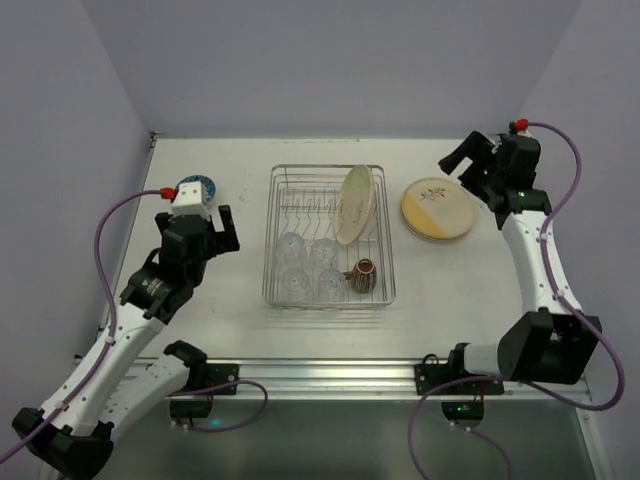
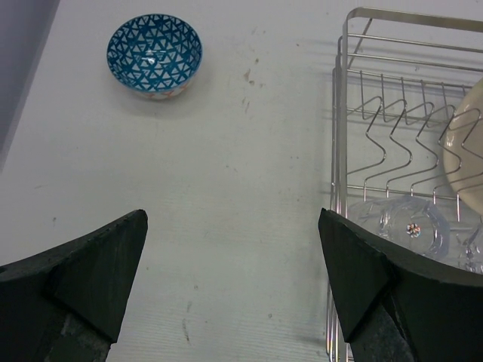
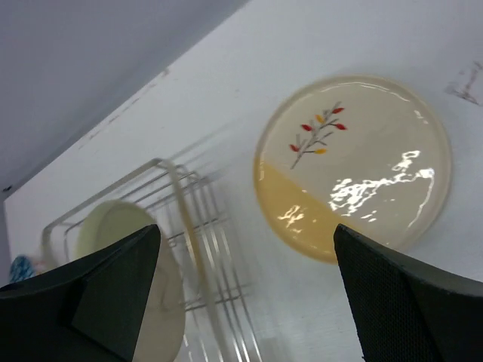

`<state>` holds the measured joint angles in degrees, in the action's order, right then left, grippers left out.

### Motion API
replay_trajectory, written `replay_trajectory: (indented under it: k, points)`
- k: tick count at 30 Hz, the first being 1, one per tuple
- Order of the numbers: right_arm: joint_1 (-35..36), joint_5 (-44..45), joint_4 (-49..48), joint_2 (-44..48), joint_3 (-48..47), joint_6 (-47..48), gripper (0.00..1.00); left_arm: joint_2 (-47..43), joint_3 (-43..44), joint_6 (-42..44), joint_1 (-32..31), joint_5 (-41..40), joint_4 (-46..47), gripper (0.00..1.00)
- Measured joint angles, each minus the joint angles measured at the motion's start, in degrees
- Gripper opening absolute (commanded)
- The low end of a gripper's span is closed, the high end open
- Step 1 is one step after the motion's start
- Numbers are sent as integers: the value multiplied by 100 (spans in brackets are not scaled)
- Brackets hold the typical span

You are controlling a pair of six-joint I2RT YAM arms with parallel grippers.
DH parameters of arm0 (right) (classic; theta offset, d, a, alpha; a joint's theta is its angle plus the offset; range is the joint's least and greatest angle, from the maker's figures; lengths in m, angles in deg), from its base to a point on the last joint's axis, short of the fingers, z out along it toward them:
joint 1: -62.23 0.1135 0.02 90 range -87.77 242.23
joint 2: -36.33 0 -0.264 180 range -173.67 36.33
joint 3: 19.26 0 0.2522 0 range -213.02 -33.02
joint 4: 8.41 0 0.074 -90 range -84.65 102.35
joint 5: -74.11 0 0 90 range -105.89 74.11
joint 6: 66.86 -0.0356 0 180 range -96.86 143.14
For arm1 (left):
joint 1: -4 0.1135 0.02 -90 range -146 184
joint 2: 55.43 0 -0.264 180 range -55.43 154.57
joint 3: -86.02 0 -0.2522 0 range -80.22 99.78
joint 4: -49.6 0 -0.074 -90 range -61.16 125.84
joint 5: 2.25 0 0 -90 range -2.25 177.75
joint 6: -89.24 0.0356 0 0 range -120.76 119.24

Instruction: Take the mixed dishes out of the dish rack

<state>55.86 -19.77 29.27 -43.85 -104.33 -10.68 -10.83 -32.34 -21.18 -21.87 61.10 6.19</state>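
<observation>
The dish rack [image 1: 272, 240] stands mid-table. In it a cream plate [image 1: 354, 204] leans upright, several clear glasses [image 1: 292, 246] sit along the near side, and a dark brown mug [image 1: 362, 274] lies at the near right corner. Another plate [image 1: 440, 209], cream and yellow with a sprig pattern, lies flat on the table to the rack's right. The blue-patterned bowl [image 1: 192, 183] stands on the table at far left. My left gripper [image 1: 228, 232] hovers open between bowl and rack, holding nothing. My right gripper [image 1: 458, 158] is open above the flat plate [image 3: 355, 166], nothing between its fingers.
The left wrist view shows the bowl [image 2: 155, 54] far left and the rack's wall [image 2: 341, 113] at right, with a glass [image 2: 411, 226] behind it. Walls close the table on the left, back and right. A metal rail [image 1: 330, 372] runs along the near edge.
</observation>
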Motion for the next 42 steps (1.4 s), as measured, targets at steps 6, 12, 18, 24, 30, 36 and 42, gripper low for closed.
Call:
replay_trajectory:
  k: [6, 12, 18, 24, 30, 36, 42]
  points:
    - [955, -667, 188, 275, -809, 468, 95, -188, 0, -107, 0, -542, -50, 100]
    - [2297, -407, 706, -321, -1351, 737, 86, -267, 0, -131, 0, -684, -48, 100]
    - [2728, -72, 1147, -1113, -1770, 837, 78, -157, 0, -127, 0, -629, -48, 100]
    - [3029, 496, 1628, -1738, -2271, 944, 65, -153, 0, -125, 0, -551, -46, 100]
    - [3305, 944, 1917, -1945, -2485, 957, 58, -129, 0, -122, 0, -492, -44, 100]
    - [3423, 1204, 2046, -2214, -2686, 953, 50, -116, 0, -120, 0, -448, -44, 100]
    - [3423, 1357, 2173, -2417, -2723, 949, 46, -109, 0, -107, 0, -393, -42, 100]
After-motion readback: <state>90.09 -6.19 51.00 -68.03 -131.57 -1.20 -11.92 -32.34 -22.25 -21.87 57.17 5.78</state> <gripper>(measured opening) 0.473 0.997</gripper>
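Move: The last plate still standing in the rack is about 24 cm to the right hand's left, 3 cm back and 9 cm below it. The stacked plates lie almost under this hand, some 2 cm left and 18 cm down. The brown mug is about 19 cm back and 23 cm left, and the nearest glass 14 cm back and 34 cm left, both some 13 cm lower. From the left hand the rack plate is roughly 12 cm ahead, 38 cm right and 9 cm below. Already rising off the stacked plates, the right hand sweeps about 21 cm left to the plate in the rack, climbing some 8 cm on the way and then sinking about 12 cm down to the plate's upper part. As it goes, the wrist turns some 30 degrees counter-clockwise, tips farther down and lets its left side drop, while the wide-open fingers narrow to about half and end one on each side of the plate; a pinch can't be seen yet. ##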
